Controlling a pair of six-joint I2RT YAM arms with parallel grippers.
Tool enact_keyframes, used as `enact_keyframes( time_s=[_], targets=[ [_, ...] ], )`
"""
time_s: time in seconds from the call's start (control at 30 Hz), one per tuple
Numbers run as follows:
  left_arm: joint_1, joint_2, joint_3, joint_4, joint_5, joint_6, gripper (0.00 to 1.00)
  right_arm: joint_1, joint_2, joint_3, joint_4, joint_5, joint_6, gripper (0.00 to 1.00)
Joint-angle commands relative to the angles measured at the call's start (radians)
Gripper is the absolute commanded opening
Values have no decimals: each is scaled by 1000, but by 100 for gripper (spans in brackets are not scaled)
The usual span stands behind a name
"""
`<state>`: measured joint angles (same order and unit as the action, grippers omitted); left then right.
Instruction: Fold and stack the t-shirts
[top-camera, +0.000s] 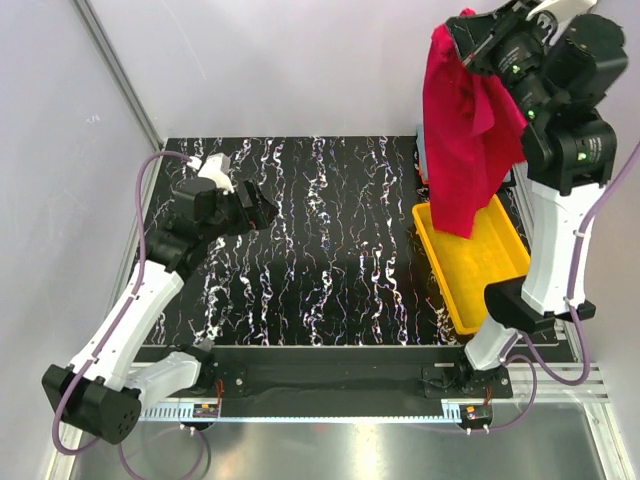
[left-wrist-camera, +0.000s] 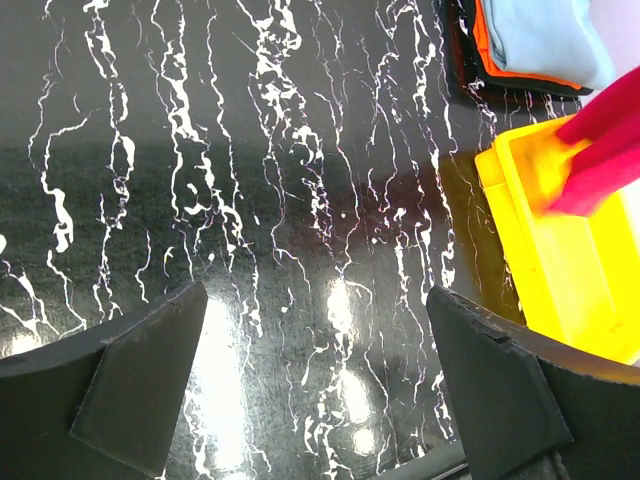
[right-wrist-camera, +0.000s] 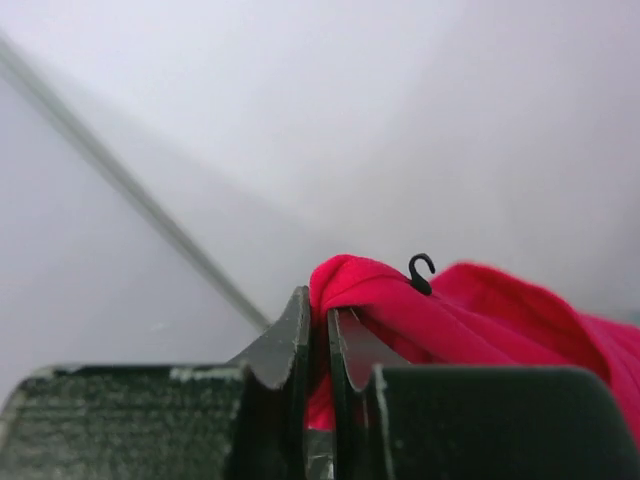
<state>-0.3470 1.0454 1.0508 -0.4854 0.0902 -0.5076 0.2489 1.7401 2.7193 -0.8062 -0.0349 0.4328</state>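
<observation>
My right gripper (top-camera: 468, 42) is raised high at the back right and shut on the crimson t-shirt (top-camera: 462, 140), which hangs down over the yellow tray (top-camera: 455, 285). In the right wrist view the cloth (right-wrist-camera: 470, 315) is pinched between my fingers (right-wrist-camera: 290, 345). A stack of folded shirts, grey-blue (left-wrist-camera: 545, 40) on top of orange and dark ones, lies at the back right; in the top view it is mostly hidden behind the hanging shirt. My left gripper (top-camera: 262, 208) is open and empty above the left of the table.
The black marbled table (top-camera: 320, 240) spans the middle. The yellow tray also shows in the left wrist view (left-wrist-camera: 570, 270), with the shirt's hem (left-wrist-camera: 610, 150) over it. White walls close in the left and back.
</observation>
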Motion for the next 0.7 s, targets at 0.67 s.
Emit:
enact_keyframes(
  time_s=[0.67],
  targets=[
    [14, -176, 29, -24, -40, 73, 99, 107, -94, -908, 596, -496, 321, 14]
  ],
)
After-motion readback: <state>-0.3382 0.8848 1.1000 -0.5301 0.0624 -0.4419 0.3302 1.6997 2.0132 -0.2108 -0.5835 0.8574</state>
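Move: The right hand already pinches the hanging red t-shirt high up; the open middle of the table lies about 18 cm to its left, 5 cm back and some 60 cm below. The yellow bin is roughly 13 cm back and 13 cm right, the stack of folded shirts about 14 cm ahead and 11 cm right, both far below. From the left hand the table middle lies about 3 cm ahead, 15 cm right and 26 cm down. The right hand rises, swings its pinched t-shirt 15 cm left towards mid-table, sinks 15 cm; left hand rises. ##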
